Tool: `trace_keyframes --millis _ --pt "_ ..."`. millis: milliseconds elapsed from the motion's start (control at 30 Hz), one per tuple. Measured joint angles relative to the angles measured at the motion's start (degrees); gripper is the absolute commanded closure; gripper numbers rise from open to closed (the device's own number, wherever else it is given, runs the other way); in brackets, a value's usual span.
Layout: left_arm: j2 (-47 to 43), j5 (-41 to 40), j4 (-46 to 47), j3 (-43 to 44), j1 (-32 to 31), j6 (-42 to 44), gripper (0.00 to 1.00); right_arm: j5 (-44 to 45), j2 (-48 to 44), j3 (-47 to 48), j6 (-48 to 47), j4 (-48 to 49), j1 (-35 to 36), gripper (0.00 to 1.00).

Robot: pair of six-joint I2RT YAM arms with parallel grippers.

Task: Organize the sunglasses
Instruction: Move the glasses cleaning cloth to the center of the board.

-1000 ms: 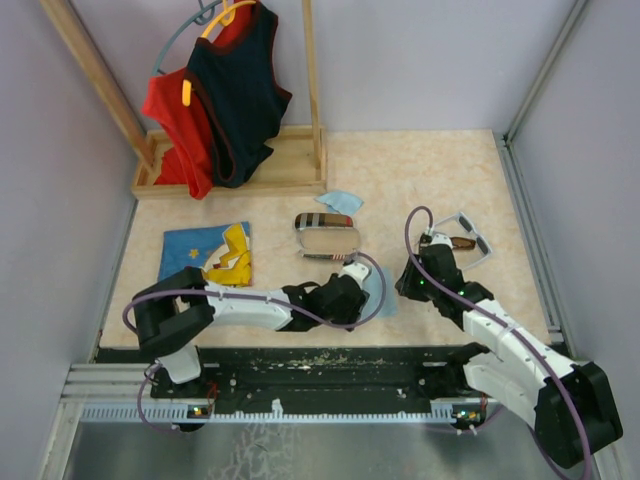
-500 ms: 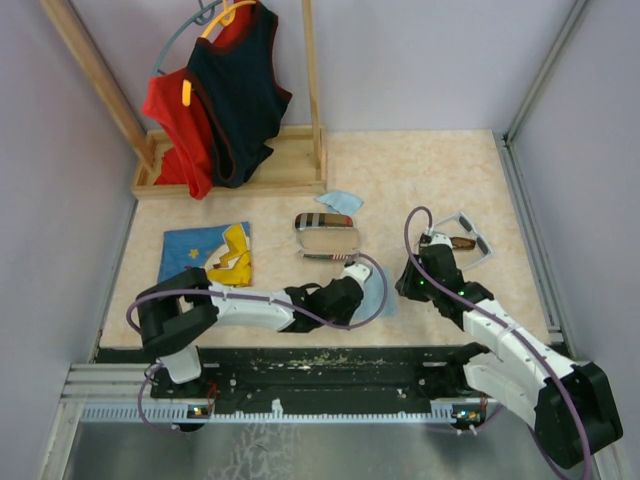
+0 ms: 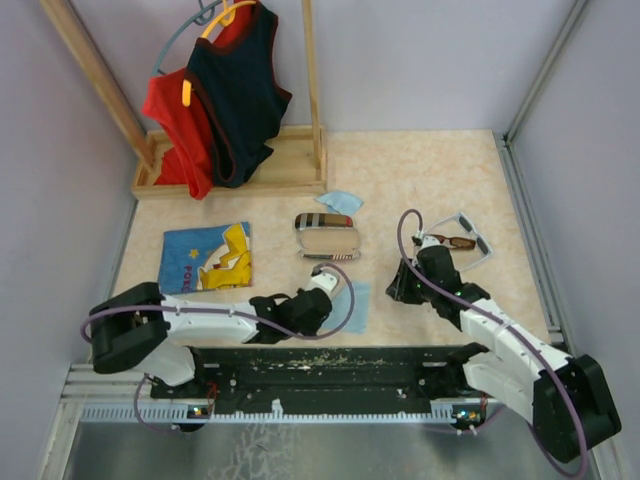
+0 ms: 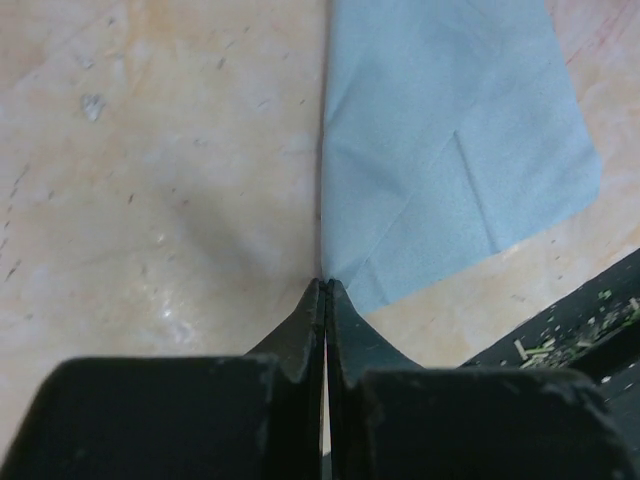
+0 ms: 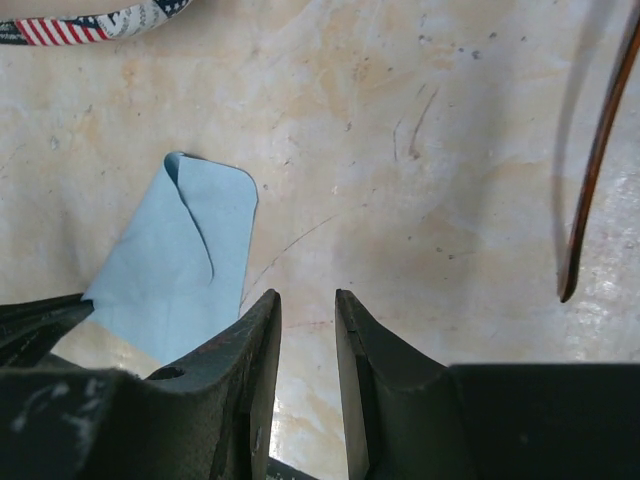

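Observation:
The dark brown sunglasses [image 3: 452, 241] lie at the right of the table, against a white-grey framed pair [image 3: 476, 246]. One thin brown arm [image 5: 590, 180] shows in the right wrist view. My right gripper [image 3: 398, 286] [image 5: 307, 295] hovers left of and nearer than them, open, with only bare table between its fingers. A light-blue cloth [image 3: 352, 306] [image 4: 450, 140] lies flat in the near middle. My left gripper [image 3: 330, 297] [image 4: 326, 285] is shut, pinching that cloth's near corner.
A plaid and flag-print case [image 3: 328, 236] [image 5: 100, 22] lies behind the cloth, with a second blue cloth [image 3: 340, 202] further back. A blue printed fabric [image 3: 205, 257] lies at the left. A wooden rack [image 3: 235, 175] with hanging clothes stands at the back left. The black base rail [image 3: 330, 365] runs along the near edge.
My left gripper has shut on the cloth's corner and drawn back to the left and nearer, dragging the cloth with it. The right gripper has shifted slightly left.

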Motion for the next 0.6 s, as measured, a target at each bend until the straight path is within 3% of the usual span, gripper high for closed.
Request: trace_keyframes --millis 200,467,600 --pt "-6.88 -1.81 -4.39 -4.15 0.0 -1.9 0.94 -3.15 1.07 -0.28 -0.13 2.16 0.35 0.71" --pt "-14.45 -4.9 -10.54 -6.23 0.0 -4.04 0.48 -4.57 3.52 -0.72 1.22 6.05 1.7 0.7" --pt "-14.64 -6.49 -13.57 -4.37 0.0 -3.87 0.46 -4.55 3.5 -1.05 2.29 7.1 1.75 0.7"
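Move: The left fingers already pinch the cleaning cloth's near left corner on the table; its middle lies about 5 cm to their right and 3 cm farther out, some 1 cm lower. The open glasses case is roughly 21 cm ahead and 1 cm right, the yellow cloth about 14 cm ahead and 22 cm left. From the right hand, the cleaning cloth's middle lies some 11 cm left, 3 cm back and 4 cm below. The left hand drags the cloth leftward about 5 cm, opens and rises clear as the right drifts left. ##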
